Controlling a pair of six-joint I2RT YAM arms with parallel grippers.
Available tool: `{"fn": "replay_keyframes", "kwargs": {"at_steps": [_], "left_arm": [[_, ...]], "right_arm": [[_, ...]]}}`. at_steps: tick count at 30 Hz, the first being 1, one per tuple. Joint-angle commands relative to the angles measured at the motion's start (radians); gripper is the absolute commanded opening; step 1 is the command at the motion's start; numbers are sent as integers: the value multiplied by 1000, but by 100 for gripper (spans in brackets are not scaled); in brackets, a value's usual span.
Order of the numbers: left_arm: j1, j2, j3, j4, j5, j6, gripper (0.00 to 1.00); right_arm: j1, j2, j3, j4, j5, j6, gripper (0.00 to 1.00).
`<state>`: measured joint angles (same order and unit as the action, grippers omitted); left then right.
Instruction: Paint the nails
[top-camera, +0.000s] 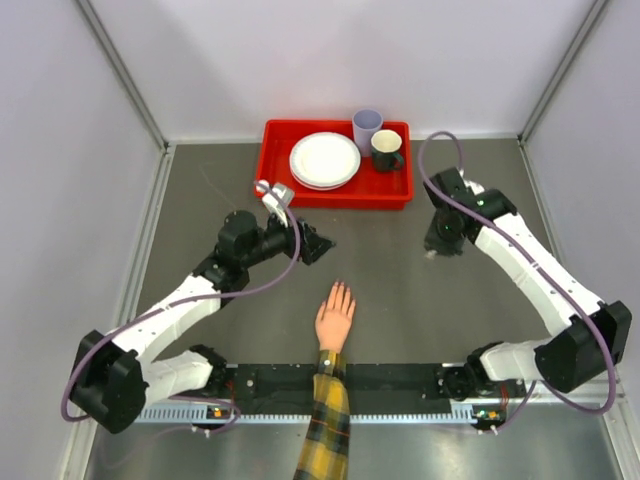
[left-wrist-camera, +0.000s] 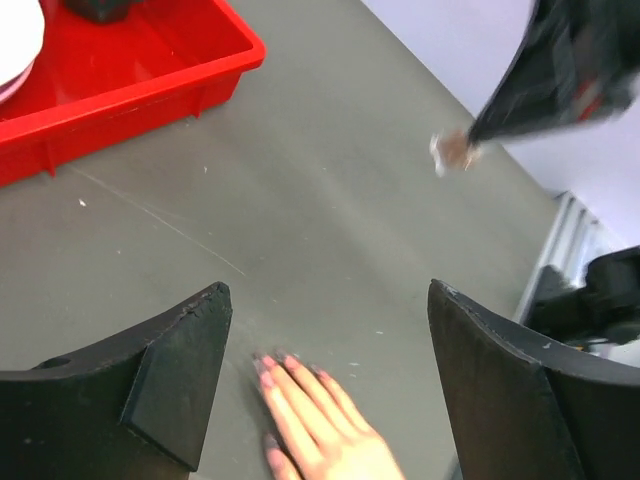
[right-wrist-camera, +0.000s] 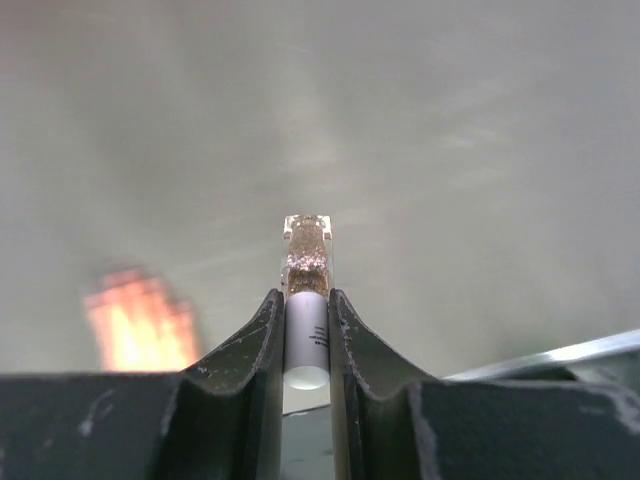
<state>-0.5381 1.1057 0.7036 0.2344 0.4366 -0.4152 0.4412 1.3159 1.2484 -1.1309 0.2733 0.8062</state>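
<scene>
A peach hand (top-camera: 335, 320) in a yellow plaid sleeve (top-camera: 326, 430) lies palm down at the near middle of the table. Its nails (top-camera: 340, 289) point away from the arms. In the left wrist view the nails (left-wrist-camera: 270, 363) look pinkish, and my left gripper (left-wrist-camera: 325, 292) hangs open above them with nothing between its fingers. That left gripper (top-camera: 318, 243) sits just beyond the fingertips. My right gripper (right-wrist-camera: 307, 293) is shut on the white cap of a small clear bottle (right-wrist-camera: 308, 255) of gold glitter polish. It hovers at the right (top-camera: 432, 250), apart from the hand.
A red tray (top-camera: 335, 198) at the back holds white plates (top-camera: 324, 160), a lilac cup (top-camera: 367, 127) and a dark mug (top-camera: 386, 150). Grey walls close in both sides. The arm bases and a black rail (top-camera: 400, 380) line the near edge.
</scene>
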Motion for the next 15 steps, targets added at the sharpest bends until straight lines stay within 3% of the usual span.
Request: {"fn": "replay_keyframes", "kwargs": {"at_steps": [1, 3, 7, 8, 11, 15], "left_arm": [[-48, -15, -144, 542, -33, 105, 83], [-114, 51, -147, 592, -89, 239, 82], [-204, 181, -211, 840, -209, 392, 83], [-227, 242, -228, 965, -223, 407, 83], [-272, 342, -205, 1048, -194, 530, 83], [-307, 437, -179, 1132, -150, 587, 82]], "right_arm": [[80, 17, 153, -10, -68, 118, 0], [97, 51, 209, -32, -78, 165, 0], [111, 74, 240, -27, -163, 238, 0], [110, 72, 247, -30, -167, 251, 0], [111, 74, 287, -62, -172, 278, 0], [113, 75, 312, -86, -181, 298, 0]]}}
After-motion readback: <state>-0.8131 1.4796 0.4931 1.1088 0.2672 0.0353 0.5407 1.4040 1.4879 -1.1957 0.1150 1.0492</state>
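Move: The polish bottle, hanging from the right fingers by its white cap, is about 24 cm to the left hand's right, level fore and aft and some 9 cm lower. From the left hand, the mannequin hand's middle lies about 9 cm back, 4 cm right and 21 cm down; the red tray 29 cm ahead, 2 cm right and 21 cm down. From the right hand, the open left gripper is about 26 cm left, level fore and aft and 7 cm higher. Closing in from both sides, the left hand travels about 8 cm right towards the bottle and sinks 4 cm, rolling some 35 degrees mostly about its own finger line, its fingers kept wide open. The right hand keeps its pinch on the cap and brings the bottle about 8 cm left and 5 cm up, swinging its downward fingers some 15 degrees leftward towards the left gripper. ##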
